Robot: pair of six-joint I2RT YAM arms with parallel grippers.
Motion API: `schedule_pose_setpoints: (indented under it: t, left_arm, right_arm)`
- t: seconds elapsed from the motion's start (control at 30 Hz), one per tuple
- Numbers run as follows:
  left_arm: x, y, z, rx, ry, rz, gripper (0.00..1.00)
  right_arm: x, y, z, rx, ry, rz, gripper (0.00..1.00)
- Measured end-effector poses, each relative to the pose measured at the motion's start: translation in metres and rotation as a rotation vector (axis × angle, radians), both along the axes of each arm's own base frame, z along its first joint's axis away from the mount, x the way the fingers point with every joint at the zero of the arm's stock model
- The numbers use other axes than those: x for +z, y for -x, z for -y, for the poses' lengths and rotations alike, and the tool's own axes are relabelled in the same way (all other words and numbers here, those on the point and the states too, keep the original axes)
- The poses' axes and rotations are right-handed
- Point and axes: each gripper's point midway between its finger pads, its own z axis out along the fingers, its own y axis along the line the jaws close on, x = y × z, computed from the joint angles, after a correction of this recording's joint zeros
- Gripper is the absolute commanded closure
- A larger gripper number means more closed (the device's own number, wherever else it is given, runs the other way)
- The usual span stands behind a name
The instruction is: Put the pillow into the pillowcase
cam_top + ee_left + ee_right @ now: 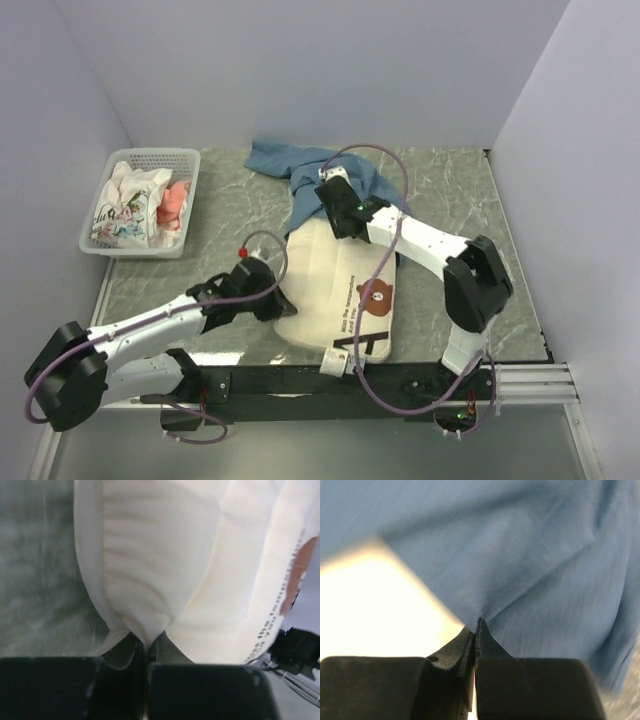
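The cream pillow (335, 285) lies on the table with its bear print (375, 296) facing up, near the front edge. Its far end meets the blue pillowcase (300, 165), which is crumpled at the back centre. My left gripper (272, 298) is shut on the pillow's left edge; in the left wrist view the cream pillow (160, 565) fabric puckers into the left gripper (148, 642). My right gripper (335, 205) is shut on a fold of the pillowcase (520, 555) next to the pillow's far end (365, 610); the cloth pinches into the right gripper (479, 625).
A white plastic basket (186, 214) with white and pink patterned cloths (140, 205) stands at the back left. White walls enclose the marble table (470, 200) on three sides. The black front rail (400, 378) runs along the near edge.
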Motion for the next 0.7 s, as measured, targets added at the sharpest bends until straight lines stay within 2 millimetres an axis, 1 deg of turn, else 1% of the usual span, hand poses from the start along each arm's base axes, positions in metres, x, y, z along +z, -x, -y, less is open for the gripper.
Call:
schedule_pose_setpoints:
  t: [0.03,0.1,0.17,0.2,0.23,0.27,0.3,0.33,0.37,0.43,0.47,0.53,0.57,0.63,0.67,0.7]
  left_arm:
    - [0.006,-0.010,0.001,0.003,-0.002,0.015,0.99]
    - [0.018,-0.038,-0.008,0.047,-0.011,0.057,0.99]
    - [0.028,-0.069,-0.027,0.115,-0.025,0.096,0.99]
    - [0.033,-0.086,-0.039,0.153,-0.039,0.112,0.99]
    - [0.038,-0.100,-0.049,0.174,-0.054,0.119,0.99]
    - [0.041,-0.111,-0.056,0.186,-0.070,0.122,0.99]
    - [0.045,-0.123,-0.061,0.189,-0.090,0.118,0.99]
    - [0.048,-0.131,-0.063,0.185,-0.100,0.120,0.97]
    - [0.051,-0.140,-0.063,0.178,-0.108,0.123,0.88]
    - [0.059,-0.153,-0.060,0.153,-0.112,0.137,0.71]
    - [0.063,-0.158,-0.058,0.141,-0.114,0.149,0.49]
    - [0.074,-0.169,-0.058,0.133,-0.115,0.184,0.34]
    - [0.080,-0.173,-0.060,0.134,-0.115,0.200,0.20]
    - [0.095,-0.185,-0.069,0.161,-0.112,0.231,0.09]
    - [0.106,-0.192,-0.075,0.182,-0.108,0.254,0.02]
    - [0.115,-0.198,-0.082,0.203,-0.111,0.277,0.01]
  right_arm:
    - [0.003,0.012,-0.003,0.017,-0.012,-0.010,1.00]
    - [0.014,0.038,-0.015,0.067,-0.044,-0.022,1.00]
    - [0.032,0.065,-0.035,0.135,-0.097,-0.023,1.00]
    - [0.044,0.078,-0.048,0.173,-0.134,-0.013,1.00]
    - [0.058,0.088,-0.059,0.204,-0.174,0.002,1.00]
    - [0.067,0.098,-0.070,0.236,-0.197,0.010,1.00]
    - [0.077,0.105,-0.077,0.255,-0.218,0.014,1.00]
    - [0.086,0.107,-0.083,0.265,-0.239,0.023,1.00]
    - [0.093,0.106,-0.085,0.266,-0.254,0.030,1.00]
    - [0.100,0.096,-0.084,0.242,-0.263,0.026,1.00]
    - [0.103,0.087,-0.083,0.226,-0.272,0.024,1.00]
    - [0.098,0.067,-0.082,0.189,-0.274,0.010,1.00]
    - [0.092,0.056,-0.081,0.169,-0.275,-0.005,1.00]
    - [0.075,0.037,-0.081,0.139,-0.273,-0.048,1.00]
    - [0.065,0.029,-0.083,0.130,-0.275,-0.074,1.00]
    - [0.055,0.022,-0.084,0.120,-0.276,-0.097,1.00]
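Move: The left hand already pinches the pillow's left edge near its near corner; the pillow's middle lies about 10 cm to its right and 5 cm ahead, with the bear print some 18 cm right and 2 cm ahead. The blue pillowcase is centred about 27 cm ahead of that hand and 11 cm right. The right hand grips the case's mouth: the case's middle lies some 11 cm ahead of it and 1 cm right, the pillow's middle about 11 cm back and 1 cm left, both a little lower. Dragging the pinched pillow edge forward, somewhat left and up, the left hand travels about 15 cm, then opens its fingers, lets go and carries on forward and up. The right hand keeps its pinch on the case's mouth, swinging back some 11 cm, left and up over the pillow while its left side rolls up about 15 degrees, then goes forward 8 cm and sinks partway. ##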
